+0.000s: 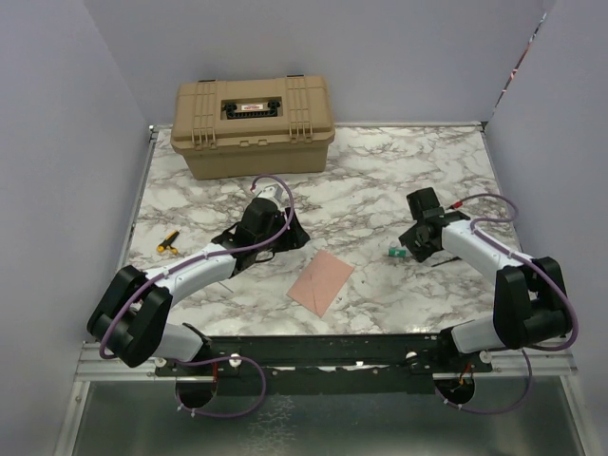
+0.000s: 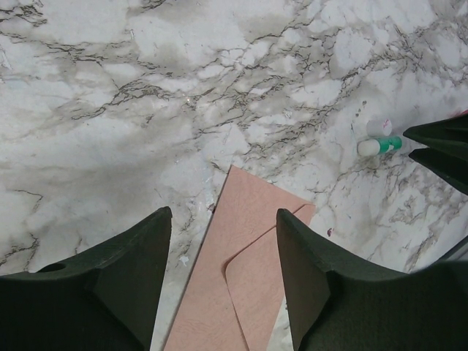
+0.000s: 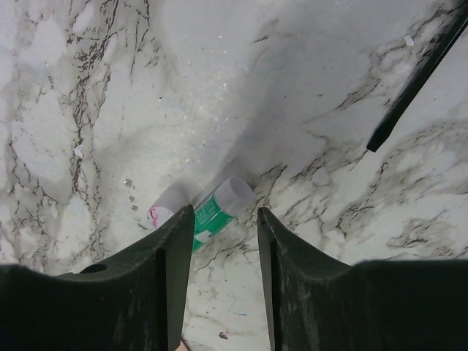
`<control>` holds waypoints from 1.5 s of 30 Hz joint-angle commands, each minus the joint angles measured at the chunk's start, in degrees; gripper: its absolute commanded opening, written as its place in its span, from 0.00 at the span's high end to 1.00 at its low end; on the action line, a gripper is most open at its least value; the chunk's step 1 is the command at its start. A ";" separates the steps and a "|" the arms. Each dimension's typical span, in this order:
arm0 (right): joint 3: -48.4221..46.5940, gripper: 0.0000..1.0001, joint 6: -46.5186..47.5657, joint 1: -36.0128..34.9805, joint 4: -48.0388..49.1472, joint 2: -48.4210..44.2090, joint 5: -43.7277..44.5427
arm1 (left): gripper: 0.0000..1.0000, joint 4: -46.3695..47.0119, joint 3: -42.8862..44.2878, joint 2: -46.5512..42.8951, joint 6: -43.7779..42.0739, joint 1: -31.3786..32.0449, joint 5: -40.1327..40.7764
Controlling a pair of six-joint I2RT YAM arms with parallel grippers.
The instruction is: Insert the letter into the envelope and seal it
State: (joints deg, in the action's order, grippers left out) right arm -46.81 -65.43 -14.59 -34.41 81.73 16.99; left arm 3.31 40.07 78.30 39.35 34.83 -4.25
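The pinkish-brown envelope [image 1: 321, 280] lies flat on the marble table, its pointed flap folded down onto its body [image 2: 256, 285]. The letter is not in view. My left gripper [image 1: 288, 234] hovers to the upper left of the envelope, open and empty; in the left wrist view the envelope shows between and beyond its fingers [image 2: 223, 212]. My right gripper [image 1: 413, 243] is open and empty too, just right of a green-and-white glue stick [image 1: 391, 253]. In the right wrist view that stick [image 3: 219, 203] lies just past the left fingertip [image 3: 179, 227], with a loose white cap [image 3: 164, 205] beside it.
A tan hard case [image 1: 255, 126] stands shut at the back of the table. A small yellow-and-black screwdriver [image 1: 166, 244] lies near the left edge. Grey walls close in the left, right and back sides. A thin black rod [image 3: 409, 88] crosses the right wrist view's upper right.
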 commanded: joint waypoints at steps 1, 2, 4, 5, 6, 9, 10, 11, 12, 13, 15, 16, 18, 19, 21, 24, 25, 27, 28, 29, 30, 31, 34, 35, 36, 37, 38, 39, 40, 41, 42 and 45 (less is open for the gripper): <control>0.24 0.57 -7.59 0.20 -0.16 0.47 -1.68 | 0.39 -0.02 0.33 -1.55 -0.52 -0.29 0.32; 0.37 0.57 -8.07 0.20 -0.01 0.71 -2.15 | 0.39 0.02 0.35 -1.52 -0.51 -0.29 0.38; 0.39 0.57 -8.83 0.18 0.14 1.92 -3.09 | 0.39 -0.02 0.39 -1.49 -0.51 -0.29 0.52; 0.26 0.57 -8.99 0.19 0.32 2.44 -3.46 | 0.39 0.02 0.39 -1.49 -0.51 -0.29 0.62; 0.18 0.57 -9.20 0.18 0.35 2.99 -3.72 | 0.39 0.03 0.41 -1.49 -0.51 -0.29 0.61; 0.14 0.57 -9.74 0.19 0.60 4.36 -3.81 | 0.39 0.03 0.26 -1.50 -0.51 -0.30 0.65; 0.06 0.58 -10.09 0.18 0.46 4.84 -3.51 | 0.39 -0.02 0.16 -1.53 -0.51 -0.36 0.66; 0.01 0.61 -10.54 0.20 0.10 5.30 -3.07 | 0.39 0.02 0.12 -1.54 -0.51 -0.37 0.76; -0.08 0.64 -10.79 0.19 -0.16 5.68 -2.61 | 0.39 0.02 0.10 -1.51 -0.51 -0.38 0.82; -0.16 0.67 -10.81 0.25 -0.29 5.98 -2.10 | 0.39 0.03 0.06 -1.49 -0.44 -0.38 0.79; -0.31 0.71 -10.35 0.23 -0.30 6.44 -1.61 | 0.39 0.01 0.28 -1.49 -0.35 -0.38 0.66; -0.53 0.72 -9.99 0.18 -0.41 6.69 -1.39 | 0.39 0.03 0.42 -1.55 -0.27 -0.38 0.47; -0.87 0.72 -8.94 0.18 -0.23 6.98 -1.41 | 0.38 0.02 0.67 -1.49 -0.01 -0.38 0.03; -0.99 0.74 -8.43 0.20 -0.13 7.05 -1.43 | 0.37 0.03 0.83 -1.49 0.02 -0.38 -0.31; -0.88 0.87 -6.82 0.18 0.49 6.72 -1.68 | 0.34 0.10 1.18 -1.40 -0.04 -0.38 -1.04; -0.52 0.97 -4.42 0.13 0.82 4.49 -1.56 | 0.26 0.60 1.52 -1.75 -0.55 -0.37 -2.58; -0.30 0.98 -3.77 -0.01 0.76 3.20 -1.30 | 0.24 1.04 1.49 -2.06 -0.85 -0.38 -3.51; 0.45 0.99 -1.11 -0.48 1.70 -0.70 -1.31 | 0.20 2.37 1.20 -2.99 -1.47 -0.38 -5.70; 0.73 0.99 0.88 -0.77 2.39 -2.70 -1.97 | 0.18 2.88 1.22 -3.45 -1.69 -0.38 -6.53; 0.94 0.99 2.99 -1.13 3.07 -4.81 -3.06 | 0.17 3.19 1.30 -3.86 -1.70 -0.38 -7.09; 1.19 0.99 5.28 -1.53 4.06 -6.69 -4.54 | 0.15 3.50 1.46 -4.21 -1.72 -0.38 -7.88; 1.61 1.00 7.84 -1.81 5.64 -8.49 -6.87 | 0.14 4.10 1.61 -4.43 -1.73 -0.38 -8.86; 4.65 1.00 13.72 -2.42 14.60 -13.70 -18.14 | 0.11 8.04 2.21 -4.50 -1.40 -0.31 -14.28; 5.71 1.00 14.98 -2.79 18.29 -15.63 -22.14 | 0.11 9.56 2.47 -4.29 -0.99 -0.22 -16.52; 6.46 1.00 16.15 -3.44 21.76 -16.92 -25.73 | 0.12 11.12 2.88 -4.11 -0.37 -0.07 -18.35; 6.87 1.00 16.83 -4.15 24.57 -18.02 -28.82 | 0.12 12.35 3.36 -3.71 0.27 0.00 -20.59; 7.10 1.00 17.65 -4.88 27.59 -19.05 -31.49 | 0.13 13.21 4.02 -3.42 1.03 0.10 -21.72; 7.36 1.00 18.26 -5.48 30.73 -20.07 -34.96 | 0.14 13.86 4.59 -3.21 2.20 0.29 -22.36; 7.59 1.00 18.60 -5.95 33.32 -20.96 -37.38 | 0.14 14.62 5.00 -3.04 2.94 0.55 -23.03; 7.87 1.00 18.72 -6.29 37.26 -21.73 -38.86 | 0.15 15.73 5.34 -2.92 3.84 0.85 -23.92; 8.11 1.00 18.64 -6.51 40.16 -22.32 -41.83 | 0.15 17.00 5.61 -2.75 4.76 1.24 -24.82; 7.94 1.00 18.19 -6.83 47.42 -22.21 -49.06 | 0.15 20.58 6.45 -1.81 6.93 2.79 -26.48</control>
State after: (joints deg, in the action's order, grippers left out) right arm -39.20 -49.43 -20.95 -3.22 60.60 -17.17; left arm 16.36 44.38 75.13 42.30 35.66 -24.53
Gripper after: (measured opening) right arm 0.103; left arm 0.855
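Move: The glue stick lies on the table with its middle some 3 cm to the right hand's left, level fore and aft and about 2 cm below. Its loose cap sits some 5 cm left and 2 cm ahead of that hand, the screwdriver about 10 cm to its right and 1 cm back, the envelope roughly 22 cm left and 7 cm back. From the left hand the glue stick is some 23 cm to the right, level fore and aft, 8 cm below. Sinking some 2.5 cm and easing slightly left, the right hand closes its fingers on the glue stick near its right end, then lifts it steeply and carries it left towards the left hand, about 17 cm up and 13 cm across, swinging the fingers from downward to forward-left. Late on, the left hand opens wider, rises about 11 cm and shifts right, its fingers turning rightward towards the stick. ##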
